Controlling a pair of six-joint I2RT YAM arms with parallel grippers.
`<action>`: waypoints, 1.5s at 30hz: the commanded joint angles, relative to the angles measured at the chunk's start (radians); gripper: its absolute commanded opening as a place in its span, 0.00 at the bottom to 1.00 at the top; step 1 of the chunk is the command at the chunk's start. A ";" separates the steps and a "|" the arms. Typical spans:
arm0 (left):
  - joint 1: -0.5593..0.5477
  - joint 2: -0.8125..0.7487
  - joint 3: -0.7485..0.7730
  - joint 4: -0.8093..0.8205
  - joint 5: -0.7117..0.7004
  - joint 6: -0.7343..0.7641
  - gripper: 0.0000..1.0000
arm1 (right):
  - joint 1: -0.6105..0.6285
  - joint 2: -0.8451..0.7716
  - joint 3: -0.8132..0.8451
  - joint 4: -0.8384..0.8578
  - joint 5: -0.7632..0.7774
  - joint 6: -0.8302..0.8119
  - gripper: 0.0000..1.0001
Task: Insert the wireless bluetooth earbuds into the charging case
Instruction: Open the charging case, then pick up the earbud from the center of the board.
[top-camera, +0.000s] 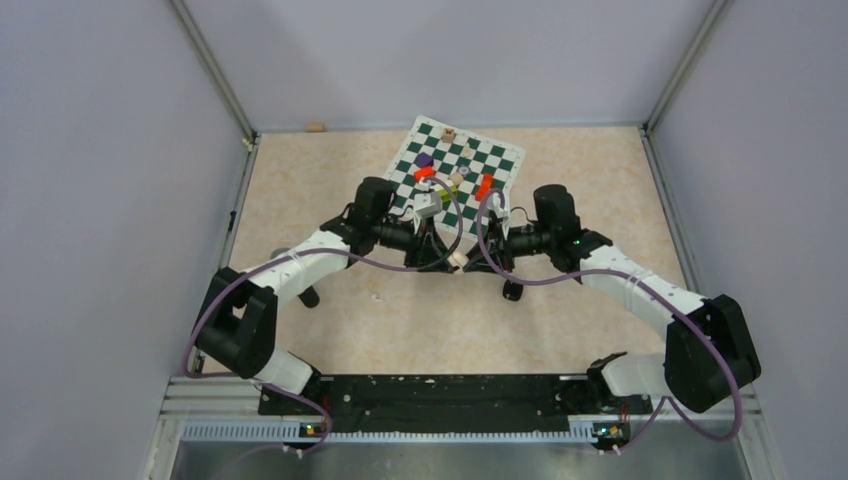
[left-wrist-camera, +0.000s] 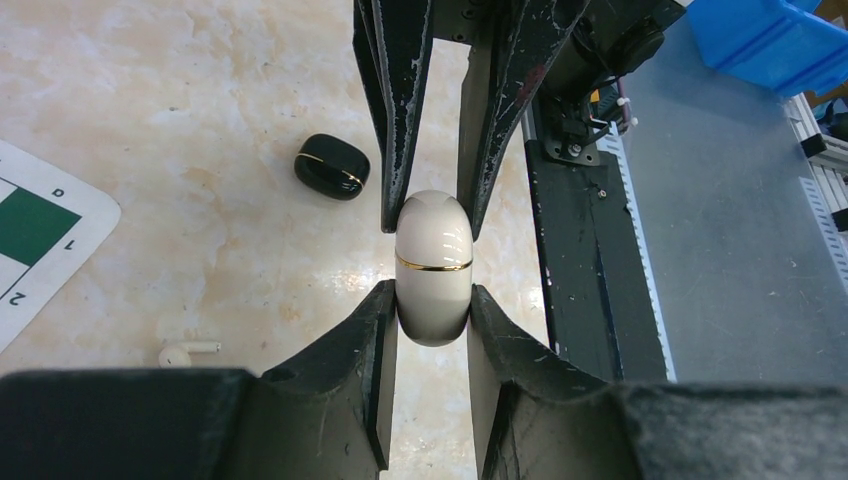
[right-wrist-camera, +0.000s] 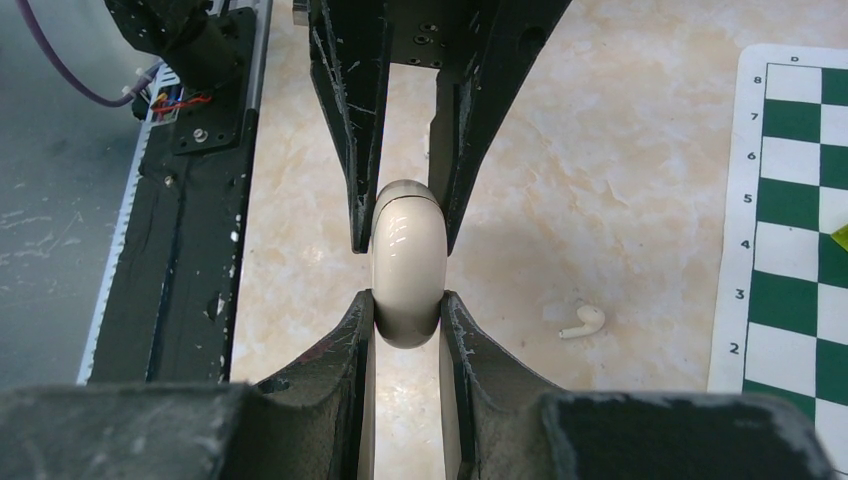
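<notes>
A cream-white oval case (left-wrist-camera: 432, 255) with a thin gold band hangs well above the table, gripped end to end. My left gripper (left-wrist-camera: 432, 300) is shut on its near end in the left wrist view. My right gripper (right-wrist-camera: 408, 300) is shut on the other end of the same case (right-wrist-camera: 408, 250). In the top view the two grippers meet tip to tip around this case (top-camera: 457, 260). A glossy black charging case (left-wrist-camera: 332, 166) lies shut on the table beyond it. Two white earbuds lie loose on the table, and only one of them is in the left wrist view.
A green and white chessboard (top-camera: 455, 170) with several small coloured pieces lies tilted behind the grippers. The black base rail (left-wrist-camera: 590, 250) runs along the near side. A blue bin (left-wrist-camera: 770, 40) sits past the rail. Grey walls close in the work area.
</notes>
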 joint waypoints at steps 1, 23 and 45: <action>-0.018 0.012 0.048 -0.016 0.037 0.009 0.08 | 0.007 -0.001 0.052 0.043 0.008 -0.032 0.00; -0.021 -0.002 0.044 -0.041 0.070 0.041 0.00 | -0.072 -0.052 0.043 0.106 -0.006 0.039 0.57; 0.229 -0.203 0.003 0.077 0.080 -0.049 0.00 | -0.161 -0.047 0.215 0.003 0.083 0.199 0.74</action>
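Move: Both hands already hold the closed charging case in the air between them: its middle is about 1 cm to the left hand's right and some 2 cm to the right hand's left, level with both. From the right hand, roughly 17 cm below, a white earbud lies about 13 cm ahead and 3 cm left, and the black case about 7 cm ahead and 10 cm right. The right fingers, pinching the lid end at first, open wide and let go as that hand works forward about 3 cm with a small rise and drift right, then climbs some 7 cm more, clear of the case. The left hand keeps its grip on the case body throughout, easing back about 1 cm before carrying it left, forward and up, roughly 4 cm each way, away from the right hand. ##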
